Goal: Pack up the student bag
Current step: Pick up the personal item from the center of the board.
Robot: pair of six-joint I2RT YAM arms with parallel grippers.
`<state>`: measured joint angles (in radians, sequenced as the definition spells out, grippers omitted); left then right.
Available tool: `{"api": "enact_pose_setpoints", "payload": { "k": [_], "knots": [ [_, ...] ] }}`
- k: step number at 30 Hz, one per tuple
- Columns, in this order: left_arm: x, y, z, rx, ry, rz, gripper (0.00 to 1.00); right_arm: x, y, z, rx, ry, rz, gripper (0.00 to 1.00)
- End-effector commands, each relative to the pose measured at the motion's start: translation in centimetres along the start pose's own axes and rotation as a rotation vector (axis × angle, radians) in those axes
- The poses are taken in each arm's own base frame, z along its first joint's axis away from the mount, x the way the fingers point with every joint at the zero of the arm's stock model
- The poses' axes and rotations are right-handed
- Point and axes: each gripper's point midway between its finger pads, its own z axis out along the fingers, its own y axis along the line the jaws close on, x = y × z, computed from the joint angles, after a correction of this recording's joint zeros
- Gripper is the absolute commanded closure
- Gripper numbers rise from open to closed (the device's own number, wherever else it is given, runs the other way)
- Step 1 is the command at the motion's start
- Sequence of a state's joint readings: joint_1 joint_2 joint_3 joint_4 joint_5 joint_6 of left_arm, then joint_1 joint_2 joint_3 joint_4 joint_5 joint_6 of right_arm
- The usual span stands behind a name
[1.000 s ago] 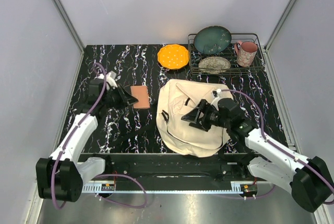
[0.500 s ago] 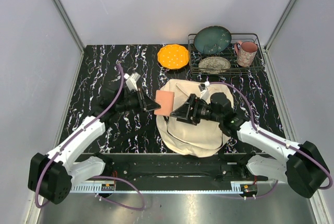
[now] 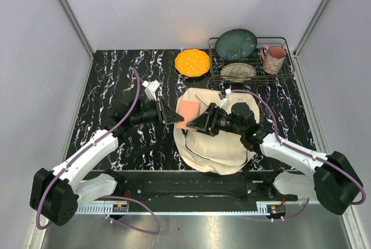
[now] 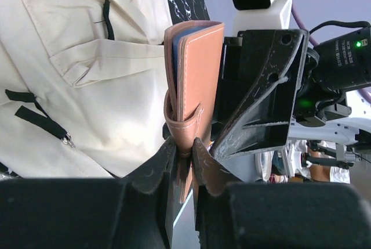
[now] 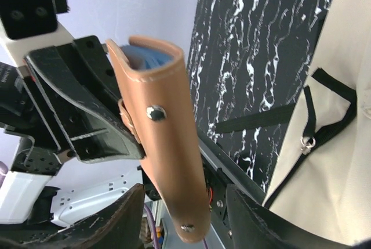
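Note:
The student bag (image 3: 215, 145), cream-beige with black straps, lies flat on the marble table in front of the right arm. My left gripper (image 3: 174, 116) is shut on a tan leather notebook (image 3: 189, 114) and holds it roughly flat above the bag's left edge. In the left wrist view the left gripper (image 4: 184, 144) pinches the notebook (image 4: 197, 75) at its strap end, with the bag (image 4: 87, 57) behind. My right gripper (image 5: 184, 199) faces it, jaws open on either side of the notebook (image 5: 165, 144), with gaps showing on both sides.
An orange plate (image 3: 192, 62) sits at the back centre. A wire rack (image 3: 285, 75) at the back right holds a teal plate (image 3: 236, 44), a patterned dish (image 3: 237, 71) and a pink mug (image 3: 273, 58). Grey walls close in both sides.
My left arm lifted the notebook off the table and carried it right, over the bag's left edge. My right gripper rose from the bag to meet it, and its jaws have narrowed a little.

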<state>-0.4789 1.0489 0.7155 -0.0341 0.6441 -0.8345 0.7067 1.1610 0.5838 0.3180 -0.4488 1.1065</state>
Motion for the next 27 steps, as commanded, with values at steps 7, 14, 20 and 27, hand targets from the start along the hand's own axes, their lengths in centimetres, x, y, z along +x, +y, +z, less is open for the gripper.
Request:
{"api": "enact_pose_setpoints", "payload": {
  "k": [7,14,20,27],
  "knots": [
    [-0.2,-2.6,-0.6,0.108,-0.011,0.061,0.82,-1.4,3.5,-0.1,-0.140,-0.070,-0.052,0.97],
    [-1.2,-2.4,-1.5,0.031,-0.060,0.118,0.05,0.2,2.3,-1.5,-0.077,-0.022,-0.082,1.00],
    [-1.6,-2.6,-2.0,0.003,-0.042,0.233,0.01,2.4,3.6,-3.4,-0.115,0.103,-0.223,1.00],
    [-1.0,-5.3,-1.1,0.188,0.088,0.345,0.01,5.2,5.5,-4.8,-0.249,0.277,-0.283,1.00]
  ]
}}
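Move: My left hand holds the wallet up over the bag; its middle is about 2 cm ahead of that hand and 2 cm to its right, level with it. From my right hand, whose open fingers already reach around its near end, the wallet's middle is some 4 cm ahead, 2 cm to the left and level. The bag's middle is about 10 cm to the right of my right hand, 1 cm ahead, roughly 17 cm below; the orange plate lies some 28 cm straight ahead, 18 cm below. I shut my right fingers on the wallet's near end, edging up about 1 cm, and only then open my left fingers wide to let it go. With the wallet pinched, my right hand draws back about 5 cm towards my bases, turning some 15 degrees counter-clockwise, while my left stays near, rising about 2 cm and tipping its fingers up slightly. ##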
